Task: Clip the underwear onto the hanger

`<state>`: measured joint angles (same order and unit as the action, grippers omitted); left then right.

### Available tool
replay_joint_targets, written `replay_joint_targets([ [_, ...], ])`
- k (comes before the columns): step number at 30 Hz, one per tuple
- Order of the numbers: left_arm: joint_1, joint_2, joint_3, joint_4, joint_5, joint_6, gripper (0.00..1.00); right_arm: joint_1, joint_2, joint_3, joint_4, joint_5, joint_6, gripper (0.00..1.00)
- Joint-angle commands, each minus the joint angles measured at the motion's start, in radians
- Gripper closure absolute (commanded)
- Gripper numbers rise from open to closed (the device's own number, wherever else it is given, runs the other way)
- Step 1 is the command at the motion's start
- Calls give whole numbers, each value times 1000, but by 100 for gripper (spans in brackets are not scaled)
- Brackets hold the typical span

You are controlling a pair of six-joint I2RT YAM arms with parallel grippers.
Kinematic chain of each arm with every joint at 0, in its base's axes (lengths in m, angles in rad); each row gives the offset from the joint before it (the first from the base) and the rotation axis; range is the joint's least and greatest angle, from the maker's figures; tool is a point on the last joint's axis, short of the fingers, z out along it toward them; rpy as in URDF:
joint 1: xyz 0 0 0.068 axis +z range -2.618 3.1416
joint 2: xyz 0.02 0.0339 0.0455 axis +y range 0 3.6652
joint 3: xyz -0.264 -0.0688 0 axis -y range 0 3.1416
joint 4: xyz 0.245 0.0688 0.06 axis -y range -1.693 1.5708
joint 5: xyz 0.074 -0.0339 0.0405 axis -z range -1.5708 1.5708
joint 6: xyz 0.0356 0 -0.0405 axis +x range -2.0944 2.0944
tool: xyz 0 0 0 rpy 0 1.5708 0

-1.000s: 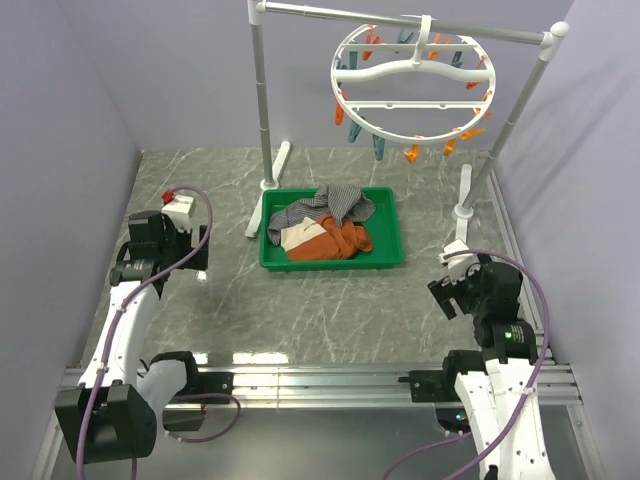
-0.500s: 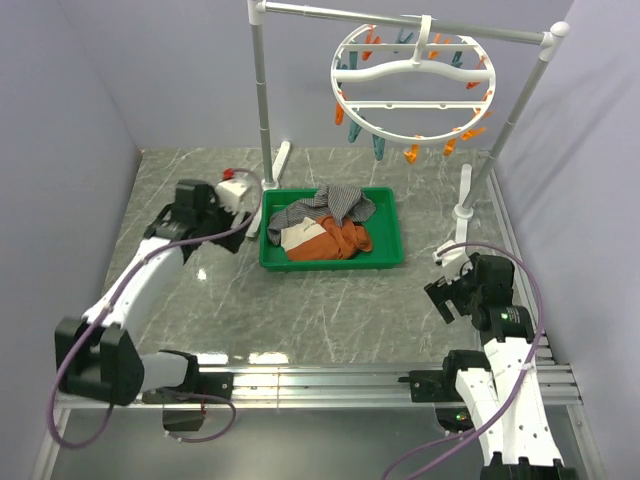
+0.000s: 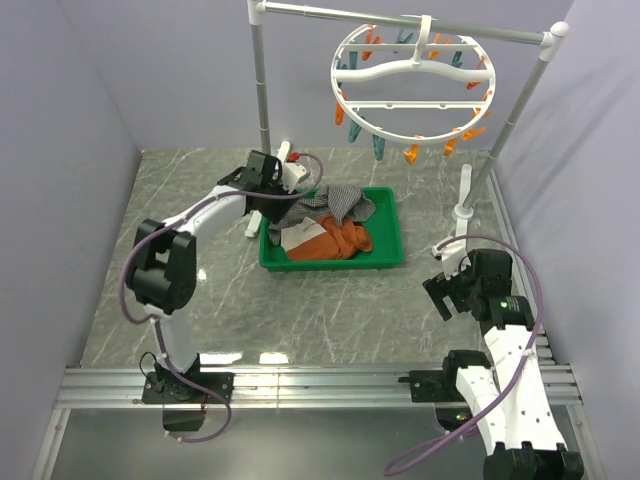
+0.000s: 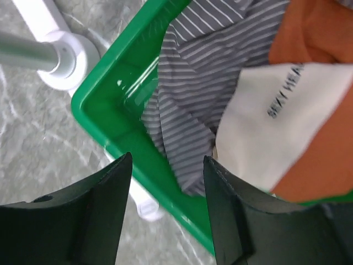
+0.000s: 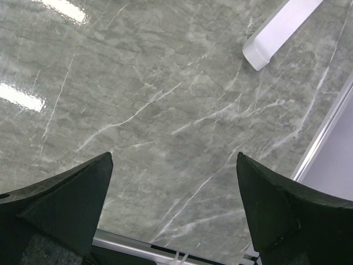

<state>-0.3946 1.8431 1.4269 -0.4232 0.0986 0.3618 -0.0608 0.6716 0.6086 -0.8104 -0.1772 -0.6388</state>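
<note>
The underwear (image 3: 332, 202), grey with fine stripes, lies crumpled in the back of a green tray (image 3: 385, 262), partly over an orange garment. In the left wrist view the underwear (image 4: 193, 88) spills toward the tray's corner. My left gripper (image 3: 285, 195) hovers over the tray's left rim. It is open (image 4: 167, 212), with the rim and the cloth's edge showing below the gap and nothing held. The hanger (image 3: 415, 85), a white ring with orange and teal clothespins, hangs from the rack's top bar. My right gripper (image 3: 445, 285) stands open (image 5: 174, 210) over bare table.
A white cloth with lettering (image 4: 270, 127) and an orange garment (image 3: 340, 240) share the tray. The rack's white posts stand at the tray's back left (image 3: 263, 100) and at the right (image 3: 500, 130). One of its white feet (image 5: 281, 27) lies near my right gripper.
My left arm has swung from the table's left side across to the tray's left rim, and its jaws have narrowed. The right arm has barely shifted.
</note>
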Motion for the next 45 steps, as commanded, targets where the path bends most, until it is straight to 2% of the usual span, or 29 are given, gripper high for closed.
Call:
replay_joint_targets([
  [1, -4, 63, 104, -2, -16, -6, 40, 10, 17, 52, 7, -8, 16, 0],
  [8, -16, 194, 167, 8, -45, -18, 40, 15, 65, 57, 30, -16, 10, 0],
  [16, -20, 255, 179, -5, -5, -46, 40, 18, 108, 69, 51, -31, 24, 0],
  [18, -20, 275, 190, -14, 1, -47, 47, 21, 115, 79, 50, -34, 28, 0],
  [20, -20, 291, 211, -25, 12, -53, 60, 22, 121, 86, 47, -36, 31, 0],
  [21, -20, 295, 222, -34, 22, -57, 67, 22, 121, 89, 47, -38, 31, 0],
  [22, -20, 298, 236, -58, 29, -52, 80, 24, 121, 94, 45, -38, 30, 0],
  [23, -20, 301, 266, -69, 48, -52, 88, 24, 125, 102, 40, -39, 31, 0],
  [25, -20, 294, 294, -84, 61, -64, 100, 26, 125, 109, 37, -42, 34, 0],
  [34, -20, 110, 451, -169, 95, -86, 100, 41, 131, 154, 13, -59, 41, 0],
  [41, -24, -30, 465, -268, 156, -98, 100, 52, 129, 177, -9, -80, 27, 0],
  [45, -29, -137, 411, -299, 222, -100, 100, 56, 131, 186, -26, -99, 10, 0],
])
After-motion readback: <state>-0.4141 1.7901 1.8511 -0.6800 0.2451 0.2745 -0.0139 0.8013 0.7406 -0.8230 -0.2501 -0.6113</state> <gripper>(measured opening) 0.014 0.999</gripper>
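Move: The striped grey underwear in the green tray is centred some 9 cm to the right of the open left hand, 3 cm ahead and 9 below, its left end almost under the fingers. Eight centimetres nearer the robot than its middle, and 1 cm farther right, lies the orange-and-white underwear. The rack's left post foot stands about 10 cm ahead of the left hand, 1 cm left. From the right hand the striped one is roughly 21 cm ahead and 26 left. Down into the tray goes the left hand, some 8 cm and a little forward and right, its part-open fingers shutting fully to pinch the left end of the striped underwear. It then lifts that end about 23 cm, first edging right, then easing back, the fingers swinging some 20 degrees outward and to the right. The empty right hand, still wide open, drifts a few centimetres up, forward and left. ##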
